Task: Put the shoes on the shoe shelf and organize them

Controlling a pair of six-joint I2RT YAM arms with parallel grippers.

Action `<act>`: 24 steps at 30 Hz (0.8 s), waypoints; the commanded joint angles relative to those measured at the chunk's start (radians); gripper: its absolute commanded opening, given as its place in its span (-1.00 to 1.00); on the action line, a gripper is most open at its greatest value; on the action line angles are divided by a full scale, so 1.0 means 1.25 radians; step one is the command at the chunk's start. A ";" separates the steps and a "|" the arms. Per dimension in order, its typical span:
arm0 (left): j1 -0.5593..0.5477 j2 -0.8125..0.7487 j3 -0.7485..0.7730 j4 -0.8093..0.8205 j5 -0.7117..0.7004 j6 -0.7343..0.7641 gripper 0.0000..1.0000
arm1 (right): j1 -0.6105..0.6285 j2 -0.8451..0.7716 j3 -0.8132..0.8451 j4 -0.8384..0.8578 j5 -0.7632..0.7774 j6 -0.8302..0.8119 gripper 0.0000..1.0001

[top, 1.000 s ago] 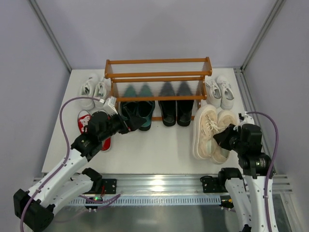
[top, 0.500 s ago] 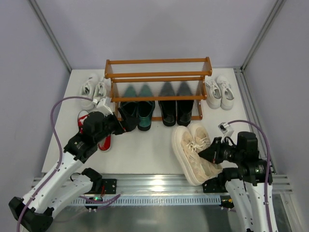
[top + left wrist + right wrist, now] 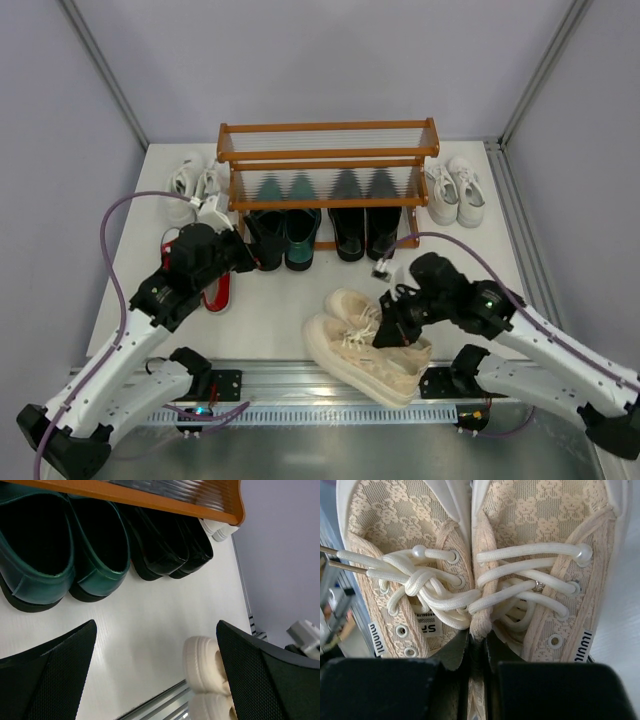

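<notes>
The shoe shelf [image 3: 325,155] stands at the back of the table. Dark green loafers [image 3: 285,235] and black loafers [image 3: 367,230] sit side by side on its lowest tier. My right gripper [image 3: 392,328] is shut on the beige sneakers [image 3: 362,348], pinching the two inner collars together [image 3: 479,640]; the pair is held in the air above the table's front edge, toes pointing left. My left gripper [image 3: 247,255] is open and empty just left of the green loafers [image 3: 50,555], over bare table [image 3: 155,625]. The red sneakers [image 3: 216,292] are mostly hidden under the left arm.
One white sneaker pair [image 3: 192,180] lies left of the shelf and another [image 3: 455,190] right of it. The metal rail [image 3: 320,385] runs along the near edge under the beige toes. The black loafers [image 3: 170,545] and the shelf rail [image 3: 175,495] show in the left wrist view.
The right arm has carried the beige pair from the right side of the table to the front centre and turned it sideways. The left gripper has drawn back slightly from the green loafers.
</notes>
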 commanded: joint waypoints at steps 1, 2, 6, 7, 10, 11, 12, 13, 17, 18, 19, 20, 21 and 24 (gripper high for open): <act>0.002 -0.013 0.043 -0.017 -0.015 0.030 0.99 | 0.203 0.137 0.131 0.164 0.163 0.041 -0.92; 0.002 -0.018 0.053 -0.024 -0.017 0.037 0.99 | 0.224 0.169 0.142 0.163 0.194 0.047 -0.92; 0.004 -0.057 0.062 -0.047 -0.033 0.051 0.99 | 0.271 0.252 0.151 0.165 0.368 0.077 -0.92; 0.002 -0.064 0.064 -0.063 -0.065 0.054 1.00 | 0.287 0.280 0.142 0.166 0.418 0.086 -0.92; 0.002 -0.094 0.072 -0.087 -0.112 0.069 1.00 | 0.333 0.322 0.122 0.181 0.561 0.151 -0.92; 0.002 -0.099 0.073 -0.102 -0.122 0.071 0.99 | 0.343 0.331 0.113 0.192 0.581 0.169 -0.92; 0.002 -0.108 0.073 -0.108 -0.130 0.073 0.99 | 0.356 0.339 0.104 0.213 0.605 0.214 -0.92; 0.004 -0.113 0.072 -0.111 -0.138 0.073 0.99 | 0.378 0.356 0.086 0.230 0.633 0.235 -0.92; 0.002 -0.127 0.067 -0.116 -0.144 0.069 0.99 | 0.442 0.429 0.074 0.291 0.707 0.324 -0.92; 0.002 -0.128 0.067 -0.119 -0.144 0.070 0.99 | 0.451 0.448 0.074 0.300 0.719 0.339 -0.92; 0.002 -0.127 0.068 -0.123 -0.146 0.071 0.99 | 0.462 0.464 0.076 0.307 0.733 0.372 -0.91; 0.002 -0.127 0.068 -0.127 -0.149 0.071 0.99 | 0.478 0.496 0.075 0.327 0.737 0.378 -0.76; 0.004 -0.127 0.069 -0.128 -0.150 0.073 0.99 | 0.482 0.510 0.074 0.333 0.740 0.386 -0.47; 0.002 -0.132 0.067 -0.133 -0.150 0.071 0.99 | 0.490 0.538 0.077 0.354 0.742 0.381 0.13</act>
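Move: The right hand is holding the beige sneakers, pinched together by their inner collars, well above the table. Their set-down spot at the front edge lies about 8 cm to its left, 3 cm ahead and 13 cm below. The black loafers on the bottom shelf stand some 37 cm ahead, about 1 cm left; the green loafers are level with those, about 22 cm left. From the left hand the spot is roughly 16 cm right, 15 back, 21 below. Still pinching both beige sneakers, the right hand swings left, then forward, then lowers them to the front edge, about 12 cm down and 7 cm left overall; its fingers tip some 30 degrees steeper. Near the bottom they open about halfway, freeing the pinched collars. The empty left hand, staying open, draws some 5 cm left and rises about 3. ##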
